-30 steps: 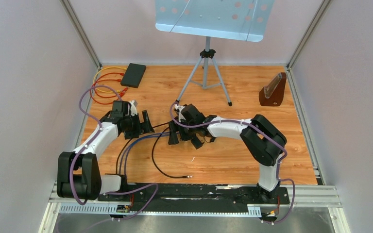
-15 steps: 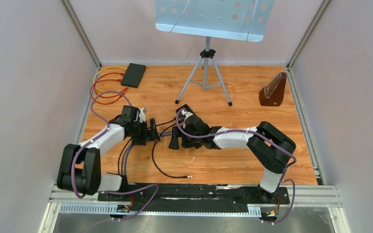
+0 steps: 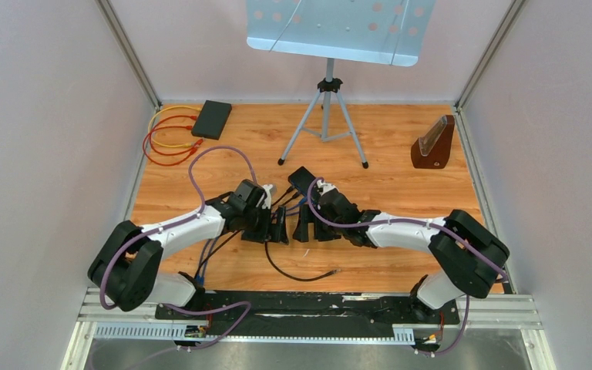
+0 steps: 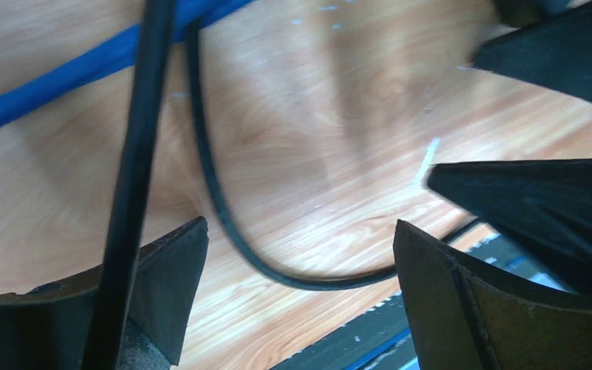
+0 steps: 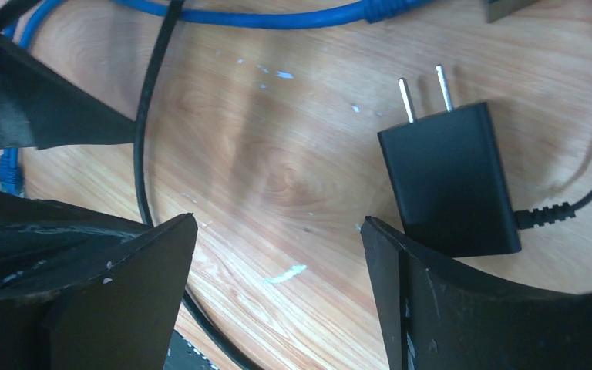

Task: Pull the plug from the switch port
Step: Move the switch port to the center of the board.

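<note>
A flat black box (image 3: 211, 119), which looks like the switch, lies just behind the right gripper, and another lies at the back left with yellow and red cables (image 3: 166, 137) coiled beside it; whether a plug sits in a port I cannot tell. My left gripper (image 3: 280, 229) (image 4: 299, 231) and right gripper (image 3: 302, 227) (image 5: 279, 223) face each other tip to tip low over the middle of the table. Both are open and hold nothing. A black power adapter (image 5: 449, 179) (image 3: 302, 179) with two bare prongs lies under the right gripper. A thin black cable (image 4: 223, 208) (image 5: 145, 146) curves under both grippers, and its free end (image 3: 335, 271) rests on the wood.
Blue cables (image 5: 277, 17) (image 4: 54, 77) (image 3: 200, 266) run across the wood by the grippers and under the left arm. A music stand on a tripod (image 3: 325, 116) is at the back centre. A brown wedge-shaped metronome (image 3: 433, 144) stands at the back right.
Both arms have swung toward the near middle, the left gripper rightward, until the tips nearly meet. The black cable's free end has shifted right. The switch now lies uncovered.
</note>
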{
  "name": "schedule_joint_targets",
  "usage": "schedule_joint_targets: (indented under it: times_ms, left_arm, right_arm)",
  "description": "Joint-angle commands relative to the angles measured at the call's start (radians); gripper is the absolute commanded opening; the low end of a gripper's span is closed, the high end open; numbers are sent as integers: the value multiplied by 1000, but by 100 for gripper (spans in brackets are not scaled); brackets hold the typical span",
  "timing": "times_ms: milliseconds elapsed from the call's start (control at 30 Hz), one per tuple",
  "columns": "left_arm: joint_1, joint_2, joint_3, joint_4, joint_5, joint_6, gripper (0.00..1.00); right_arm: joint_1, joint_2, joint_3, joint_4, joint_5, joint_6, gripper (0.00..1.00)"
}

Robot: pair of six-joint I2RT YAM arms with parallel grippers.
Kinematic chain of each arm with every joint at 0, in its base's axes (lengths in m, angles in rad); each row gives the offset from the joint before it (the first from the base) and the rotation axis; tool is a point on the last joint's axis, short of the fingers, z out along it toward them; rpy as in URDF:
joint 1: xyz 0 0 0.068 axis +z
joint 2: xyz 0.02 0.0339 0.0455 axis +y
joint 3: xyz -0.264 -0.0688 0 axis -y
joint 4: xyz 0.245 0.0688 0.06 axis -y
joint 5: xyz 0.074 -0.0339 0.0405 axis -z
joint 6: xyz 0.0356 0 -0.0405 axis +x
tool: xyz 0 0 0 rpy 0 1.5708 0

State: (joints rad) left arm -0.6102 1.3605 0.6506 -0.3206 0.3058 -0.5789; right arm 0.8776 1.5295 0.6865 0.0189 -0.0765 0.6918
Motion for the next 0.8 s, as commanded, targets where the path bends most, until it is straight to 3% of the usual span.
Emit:
schedule_joint_targets:
  times_ms: [0, 67, 167, 267, 367, 433, 467, 533, 767]
  left_arm:
    - [-16, -78, 87, -217, -246, 25, 99]
    - [-16, -144, 115, -239, -265, 69, 100]
    - [-16, -219, 166, -224, -153, 143, 100]
    - [-16, -202, 251, -285, -9, 226, 100]
    - [-16, -156, 336, -344, 26, 267, 100]
    - [-16, -132, 385, -420, -84, 270, 100]
    - [-16, -134, 392, -452, -229, 246, 100]
    - [-16, -152, 393, -458, -389, 243, 100]
    - [-14, -115, 408, -503, -644, 284, 100]
  right_arm:
    - [-11, -59, 23, -77, -17, -35, 84]
    - [-9, -73, 30, -74, -51, -17, 84]
    - [-8, -85, 25, -55, -85, 9, 84]
    - [-8, -101, 23, -54, -82, 9, 84]
    - [-8, -112, 30, -60, -99, 13, 84]
    - [-8, -116, 35, -60, -120, 21, 83]
    - [-8, -118, 36, -60, -123, 24, 83]
    - [-8, -121, 34, -60, -118, 26, 84]
    - [-7, -90, 34, -59, -124, 40, 84]
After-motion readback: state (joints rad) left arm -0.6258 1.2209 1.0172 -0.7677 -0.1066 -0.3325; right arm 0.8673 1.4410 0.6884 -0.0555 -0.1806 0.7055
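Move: The switch port lies about 15 cm ahead of the left hand and 9 cm to its right, some 2 cm lower; from the right hand it is about 15 cm ahead and 3 cm to the left. A black cable runs back from it across the left hand's left finger, roughly 4 cm to the left of that hand. The other black cable's plug lies about 8 cm back and 16 cm to the right of the left hand. The power adapter sits 5 cm ahead of the right hand, 4 cm to its right. The black cable lying across the left finger comes free as the left hand, fingers still wide open, climbs about 10 cm off the board, then swings forward and left over the cables, its fingers tilting some 30 degrees to point more forward and less to the right. The open right hand eases up and back a couple of centimetres. ##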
